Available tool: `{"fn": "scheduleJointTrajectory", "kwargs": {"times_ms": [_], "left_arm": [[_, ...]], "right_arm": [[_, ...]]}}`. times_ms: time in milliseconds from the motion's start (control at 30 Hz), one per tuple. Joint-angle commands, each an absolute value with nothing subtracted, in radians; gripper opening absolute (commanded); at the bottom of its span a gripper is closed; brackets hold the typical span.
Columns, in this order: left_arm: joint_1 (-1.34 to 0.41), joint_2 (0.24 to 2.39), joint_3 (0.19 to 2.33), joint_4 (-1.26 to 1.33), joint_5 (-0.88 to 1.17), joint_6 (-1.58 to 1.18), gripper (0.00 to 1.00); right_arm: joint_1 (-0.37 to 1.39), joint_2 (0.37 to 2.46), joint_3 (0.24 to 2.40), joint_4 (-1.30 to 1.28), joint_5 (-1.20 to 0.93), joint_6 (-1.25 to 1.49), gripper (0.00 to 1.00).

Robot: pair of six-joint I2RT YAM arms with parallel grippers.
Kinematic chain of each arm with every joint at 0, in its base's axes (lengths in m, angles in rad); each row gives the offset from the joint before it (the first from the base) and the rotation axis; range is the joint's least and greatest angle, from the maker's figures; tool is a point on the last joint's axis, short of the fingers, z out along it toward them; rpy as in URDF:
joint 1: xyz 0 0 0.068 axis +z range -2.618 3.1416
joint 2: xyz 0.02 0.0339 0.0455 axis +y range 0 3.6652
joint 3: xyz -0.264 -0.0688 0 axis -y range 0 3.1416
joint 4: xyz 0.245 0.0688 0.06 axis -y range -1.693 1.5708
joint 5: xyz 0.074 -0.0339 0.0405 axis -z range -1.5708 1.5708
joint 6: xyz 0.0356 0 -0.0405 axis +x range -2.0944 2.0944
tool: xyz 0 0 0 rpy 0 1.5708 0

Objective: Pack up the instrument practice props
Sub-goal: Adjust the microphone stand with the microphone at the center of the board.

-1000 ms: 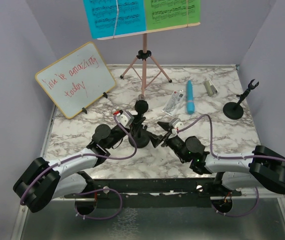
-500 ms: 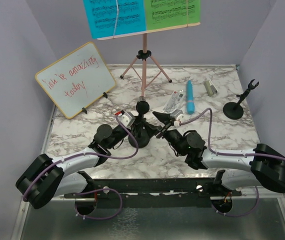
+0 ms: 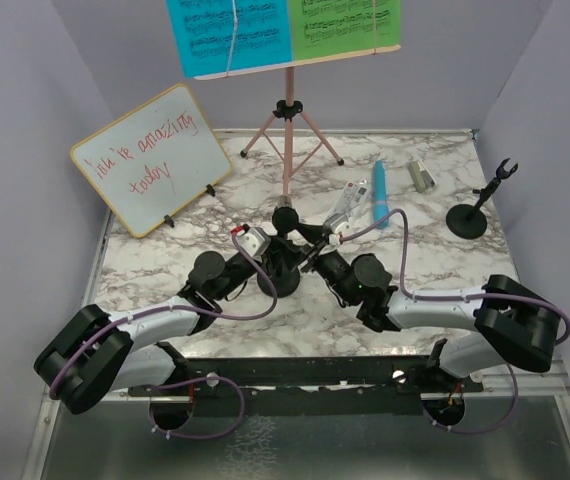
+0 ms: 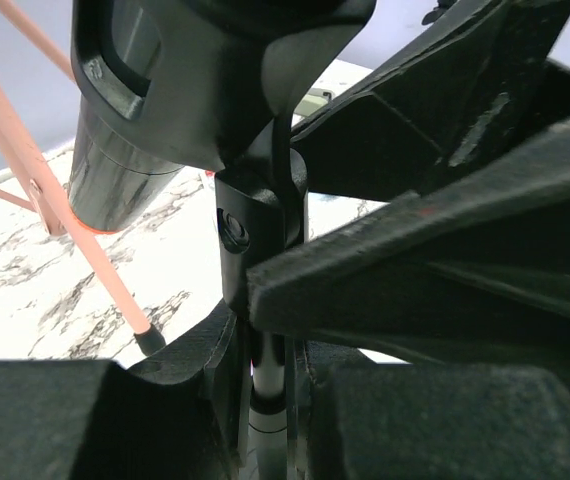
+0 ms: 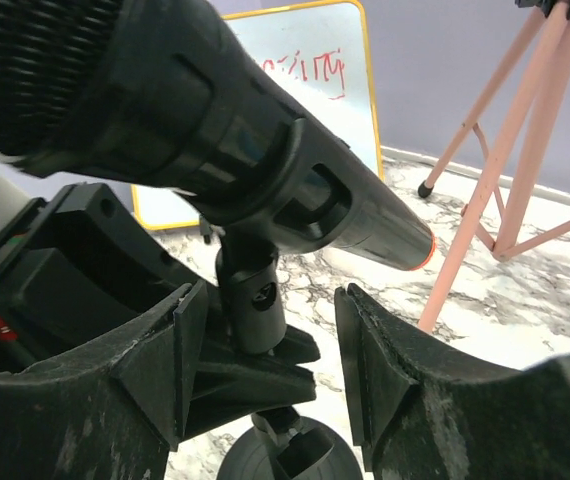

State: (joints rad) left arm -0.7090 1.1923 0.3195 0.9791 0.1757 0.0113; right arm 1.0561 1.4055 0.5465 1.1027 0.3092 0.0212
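A black microphone [image 3: 284, 216] sits clipped in a round-based mic holder [image 3: 279, 276] mid-table. My left gripper [image 3: 268, 252] is shut on the holder's thin stem [image 4: 265, 385]. My right gripper [image 5: 270, 340] is open; its jaws flank the holder's swivel joint [image 5: 253, 300] just under the black microphone [image 5: 215, 110], with a gap on the right side. A blue microphone [image 3: 379, 192] lies at the back right. A second mic holder [image 3: 468, 215] stands empty at the right. The pink tripod music holder [image 3: 287, 130] carries a blue sheet [image 3: 227, 35] and a green sheet [image 3: 350, 22].
The yellow-framed whiteboard [image 3: 150, 170] leans at the back left. A small silver cylinder [image 3: 422, 176] and a pale packet [image 3: 345, 205] lie near the blue microphone. A pink tripod leg [image 5: 495, 170] runs close behind the held mic holder. Grey walls enclose the table.
My right gripper has moved left and forward onto the mic holder, its jaws narrowing around the joint. The left gripper keeps its hold on the stem.
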Motion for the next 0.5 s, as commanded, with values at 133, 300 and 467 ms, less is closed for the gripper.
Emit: {"fn": "scheduleJointTrajectory", "kwargs": {"times_ms": [133, 300, 467], "left_arm": [[-0.716, 1.174, 0.290, 1.022, 0.232, 0.004, 0.00], [-0.716, 1.161, 0.274, 1.022, 0.245, 0.005, 0.00], [-0.716, 1.129, 0.255, 1.017, 0.227, -0.028, 0.11]], "right_arm": [[1.033, 1.473, 0.595, 1.125, 0.287, 0.061, 0.54], [1.020, 1.494, 0.595, 1.138, 0.262, 0.074, 0.45], [0.998, 1.480, 0.568, 1.138, 0.184, 0.072, 0.23]]}}
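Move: The microphone stand's clip joint sits between the right hand's open fingers, some 1 cm ahead, 2 cm left and 1 cm below. From that hand the microphone is about 2 cm ahead, 2 cm left and 4 cm above; the round base is some 1 cm ahead, 3 cm left and 17 cm below. The left hand already grips the pole, with the joint about 3 cm straight above it. The right hand shifts about 1.5 cm left and 1 down, closing on the joint; left keeps gripping the pole. ##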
